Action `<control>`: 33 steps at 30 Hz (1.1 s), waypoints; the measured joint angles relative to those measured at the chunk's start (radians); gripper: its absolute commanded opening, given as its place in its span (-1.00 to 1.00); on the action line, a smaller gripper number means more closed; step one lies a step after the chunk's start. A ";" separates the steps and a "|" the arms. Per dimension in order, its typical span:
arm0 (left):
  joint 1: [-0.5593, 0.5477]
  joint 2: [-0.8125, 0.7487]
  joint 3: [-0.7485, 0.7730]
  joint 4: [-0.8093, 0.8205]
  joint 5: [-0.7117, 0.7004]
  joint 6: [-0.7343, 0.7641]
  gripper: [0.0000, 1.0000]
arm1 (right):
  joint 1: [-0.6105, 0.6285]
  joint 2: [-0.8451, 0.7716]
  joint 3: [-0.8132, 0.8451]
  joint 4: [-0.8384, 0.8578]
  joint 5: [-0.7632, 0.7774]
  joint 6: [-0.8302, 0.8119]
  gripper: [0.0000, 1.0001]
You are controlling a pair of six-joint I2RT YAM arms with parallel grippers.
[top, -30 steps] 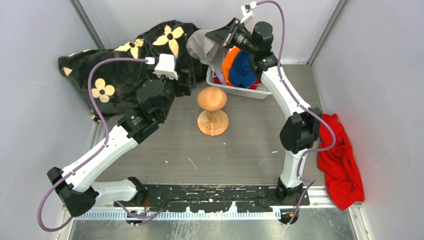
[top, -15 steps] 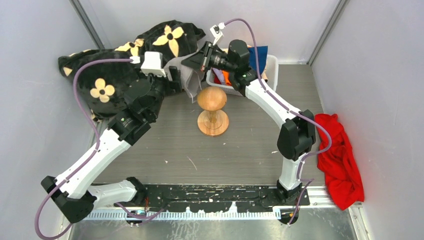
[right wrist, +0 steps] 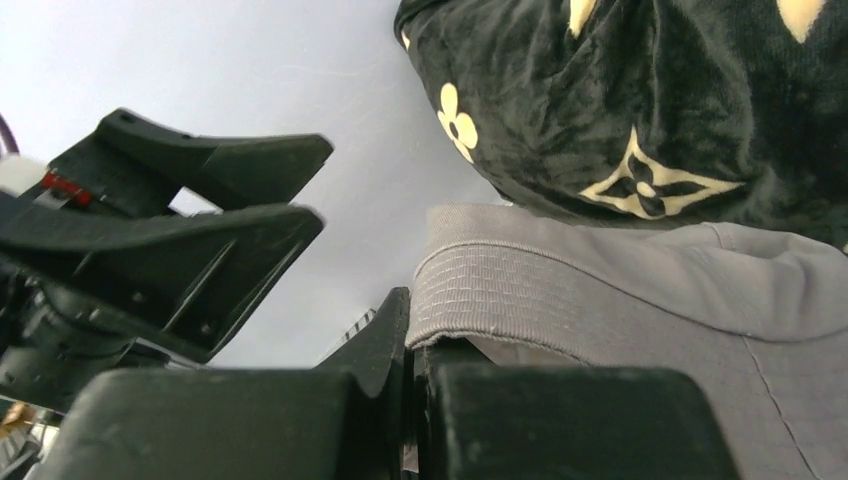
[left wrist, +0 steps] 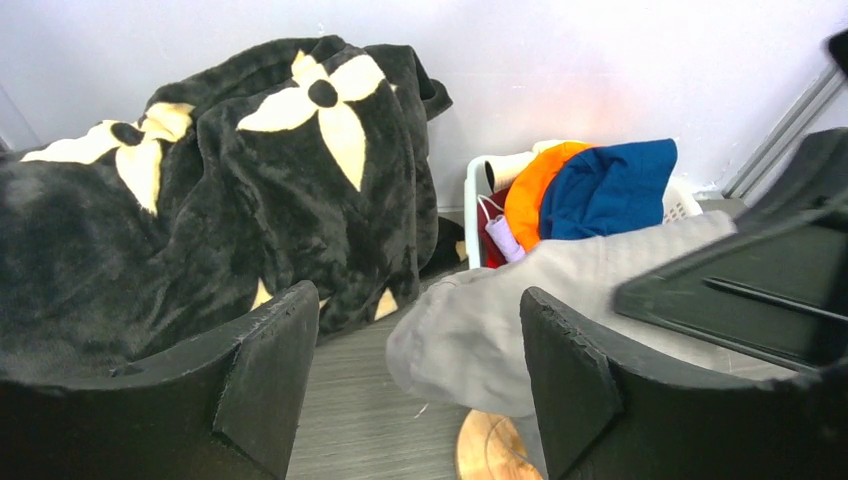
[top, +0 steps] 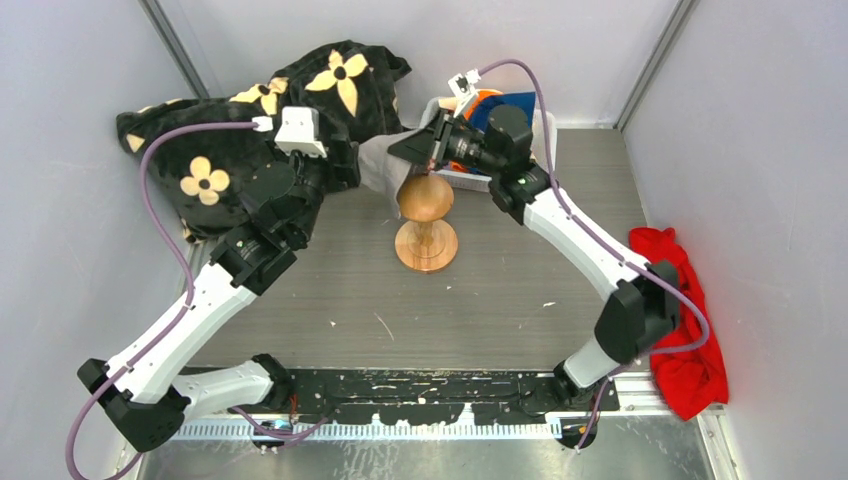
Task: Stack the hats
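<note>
My right gripper (top: 412, 152) is shut on the brim of the grey hat (top: 383, 166) and holds it just left of and above the knob of the wooden stand (top: 425, 214). In the right wrist view the jaws (right wrist: 412, 345) pinch the stitched brim of the grey hat (right wrist: 650, 310). My left gripper (top: 350, 168) is open, and the grey hat (left wrist: 470, 330) hangs just beyond its fingers (left wrist: 260, 370) without touching them. The orange hat (left wrist: 530, 195), the blue hat (left wrist: 605, 185) and a bit of the lilac hat (left wrist: 500, 238) lie in the white basket (left wrist: 470, 205).
The black blanket with cream flowers (top: 250, 130) is heaped at the back left, close behind my left gripper. The basket (top: 545, 125) stands at the back, right of the stand. A red cloth (top: 680, 330) lies at the right edge.
My right gripper carried the grey hat from above the basket to the left and down beside the stand's knob. My left gripper shifted slightly to the left.
</note>
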 measured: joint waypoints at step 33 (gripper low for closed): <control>0.000 0.047 -0.019 -0.035 0.068 -0.021 0.40 | -0.198 -0.370 -0.563 -0.143 0.074 -0.121 -0.99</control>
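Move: The right gripper already holds the grey hat by its brim. The round head of the wooden stand lies about 20 cm below this hand, some 3 cm to its right and 2 cm farther out. Beyond that head, the white basket's middle is 22 cm farther out and 13 cm to the right; the dark blanket's middle is 23 cm out and 38 cm to the left. From the empty left gripper the head is 16 cm right, 4 cm ahead, 23 cm down. Keep the right fingers shut on the grey hat's brim and lower it about 14 cm while carrying it some 12 cm right, easing back a little first, so the crown comes down over the stand's head. Let the fingertips dip and swing the wrist about 15 degrees clockwise. Sink the open left gripper roughly 3 cm and drift it slightly right. ##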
